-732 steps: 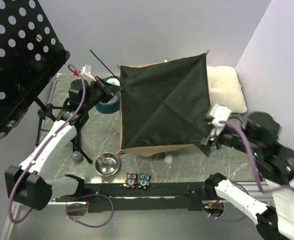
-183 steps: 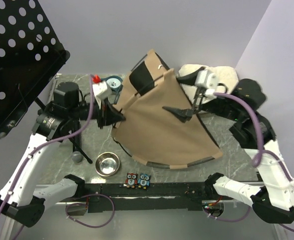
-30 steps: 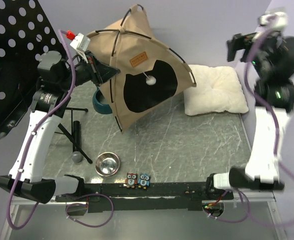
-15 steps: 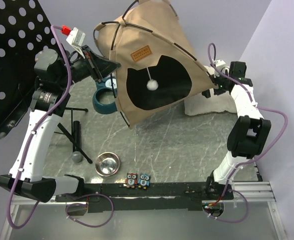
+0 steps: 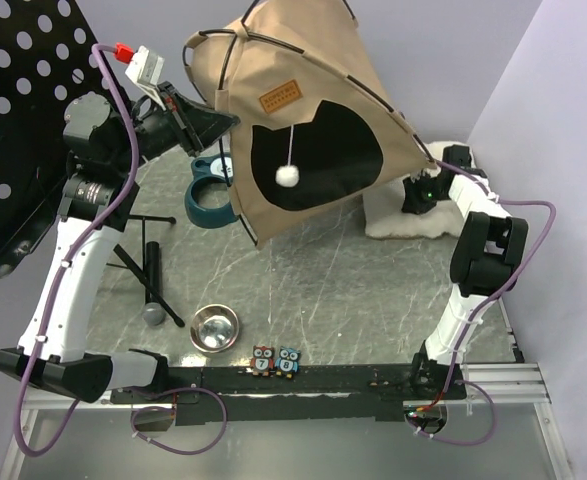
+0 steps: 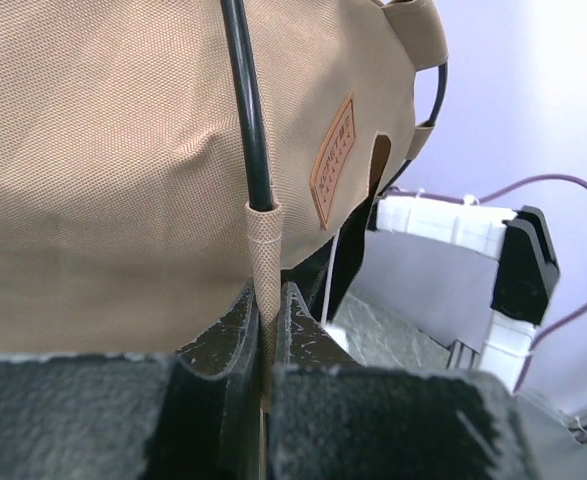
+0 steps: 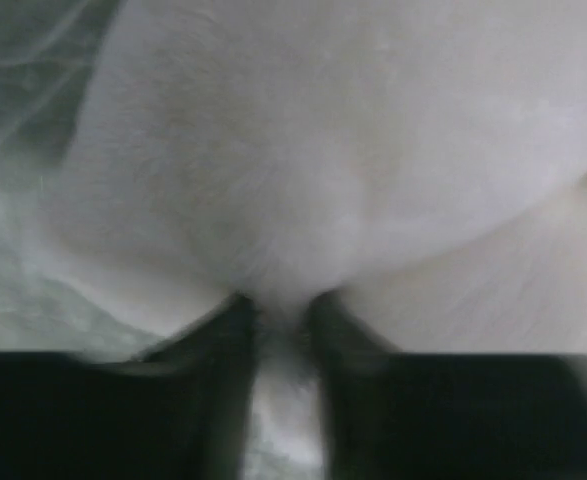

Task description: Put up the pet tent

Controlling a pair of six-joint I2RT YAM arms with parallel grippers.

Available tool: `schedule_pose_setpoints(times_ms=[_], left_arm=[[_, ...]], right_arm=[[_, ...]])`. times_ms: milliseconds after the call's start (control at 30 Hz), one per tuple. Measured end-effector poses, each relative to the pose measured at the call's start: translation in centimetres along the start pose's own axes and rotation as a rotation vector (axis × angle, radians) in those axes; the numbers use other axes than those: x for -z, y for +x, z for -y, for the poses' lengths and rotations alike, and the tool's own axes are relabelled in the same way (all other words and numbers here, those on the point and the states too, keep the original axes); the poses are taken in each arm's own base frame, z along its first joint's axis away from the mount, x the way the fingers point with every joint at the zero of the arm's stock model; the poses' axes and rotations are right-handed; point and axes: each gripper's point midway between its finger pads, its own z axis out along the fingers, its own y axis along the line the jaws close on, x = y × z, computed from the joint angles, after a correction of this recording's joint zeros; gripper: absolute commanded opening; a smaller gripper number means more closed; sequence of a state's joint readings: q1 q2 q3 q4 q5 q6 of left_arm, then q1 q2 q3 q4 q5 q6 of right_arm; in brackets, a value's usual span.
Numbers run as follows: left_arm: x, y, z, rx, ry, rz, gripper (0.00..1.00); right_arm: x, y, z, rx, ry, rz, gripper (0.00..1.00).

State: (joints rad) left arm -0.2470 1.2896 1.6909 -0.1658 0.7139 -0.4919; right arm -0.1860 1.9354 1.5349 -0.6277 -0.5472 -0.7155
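The tan pet tent (image 5: 303,95) hangs tilted above the back of the table, its black cat-shaped opening (image 5: 328,150) facing forward and a white pom-pom (image 5: 289,176) dangling from it. My left gripper (image 5: 205,124) is shut on a tan pole sleeve (image 6: 263,255) at the tent's left edge. A thin black pole (image 6: 246,100) runs up out of the sleeve, and the brown label (image 6: 333,160) shows beside it. My right gripper (image 5: 418,195) is down on the white cushion (image 5: 413,218). Its jaws pinch a fold of the fluffy cushion (image 7: 303,150) between the fingertips (image 7: 235,312).
A blue bowl stand (image 5: 207,200) sits under the tent's left edge. A steel bowl (image 5: 214,327) and two owl figures (image 5: 275,360) lie near the front. A black perforated panel (image 5: 33,110) and its tripod legs (image 5: 148,285) stand at the left.
My right arm came down from high at the back right onto the cushion, and its jaws closed on it. The left arm raised and tilted the tent a little further.
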Motion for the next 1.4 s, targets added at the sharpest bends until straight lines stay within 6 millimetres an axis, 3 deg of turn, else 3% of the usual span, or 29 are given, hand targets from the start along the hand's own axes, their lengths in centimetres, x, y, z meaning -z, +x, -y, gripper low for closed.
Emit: schedule_pose_setpoints(times_ms=[167,333,367,467,567,733,867,1000,1100,1233,1400], left_arm=[[-0.1,-0.7,-0.8,-0.004,-0.046,0.031,0.01],[-0.5,-2.2,-1.4,-0.03,-0.072,0.082,0.01],[-0.7,-2.6,-1.5,-0.038,-0.065,0.094,0.01],[-1.6,-3.3,-1.8,-0.058,-0.045,0.116,0.01],[-2.6,-3.1,-2.6,-0.066,-0.021,0.119,0.01],[-3.9,-2.3,-3.6,-0.065,0.014,0.112,0.01],[-4.1,-2.5,-3.3,-0.088,0.047,0.117,0.01],[-3.1,-4.0,-2.6,-0.13,0.054,0.153,0.01],[-1.9,-5.6,-1.9,-0.171,0.047,0.191,0.01],[-0.3,-8.5,-0.4,-0.241,0.038,0.263,0.01],[0.6,-11.6,0.8,-0.333,0.005,0.355,0.01]], right_arm=[[0.8,2.3,-4.5,-0.003,-0.109,-0.007,0.0],[5.7,3.8,-13.7,0.029,-0.228,0.024,0.0],[6.6,4.1,-16.4,0.049,-0.262,0.035,0.0],[8.2,4.9,-22.5,0.081,-0.353,0.057,0.0],[9.5,6.6,-27.2,0.088,-0.401,0.089,0.0],[10.1,7.2,-28.8,0.086,-0.355,0.166,0.0],[9.8,6.1,-26.7,0.01,-0.284,0.21,0.0],[9.5,5.8,-22.9,-0.129,-0.192,0.242,0.0],[9.9,5.5,-21.5,-0.172,-0.168,0.28,0.0],[10.4,4.9,-21.7,-0.164,-0.204,0.322,0.0],[11.7,4.2,-23.5,-0.076,-0.269,0.403,0.0]])
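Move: The cushion's middle lies about 5 cm ahead of the right hand, 6 cm to its right and 3 cm below; the half-closed fingers are already down on its plush near-left part. The left hand holds the tent high by a pole sleeve, the tent's middle some 10 cm ahead, 15 cm right and 8 cm below. From that hand the cushion is roughly 25 cm ahead, 65 cm right and 45 cm below. Right fingers shut on the cushion, dragging it about 25 cm back-left while the left hand raises the tent. ##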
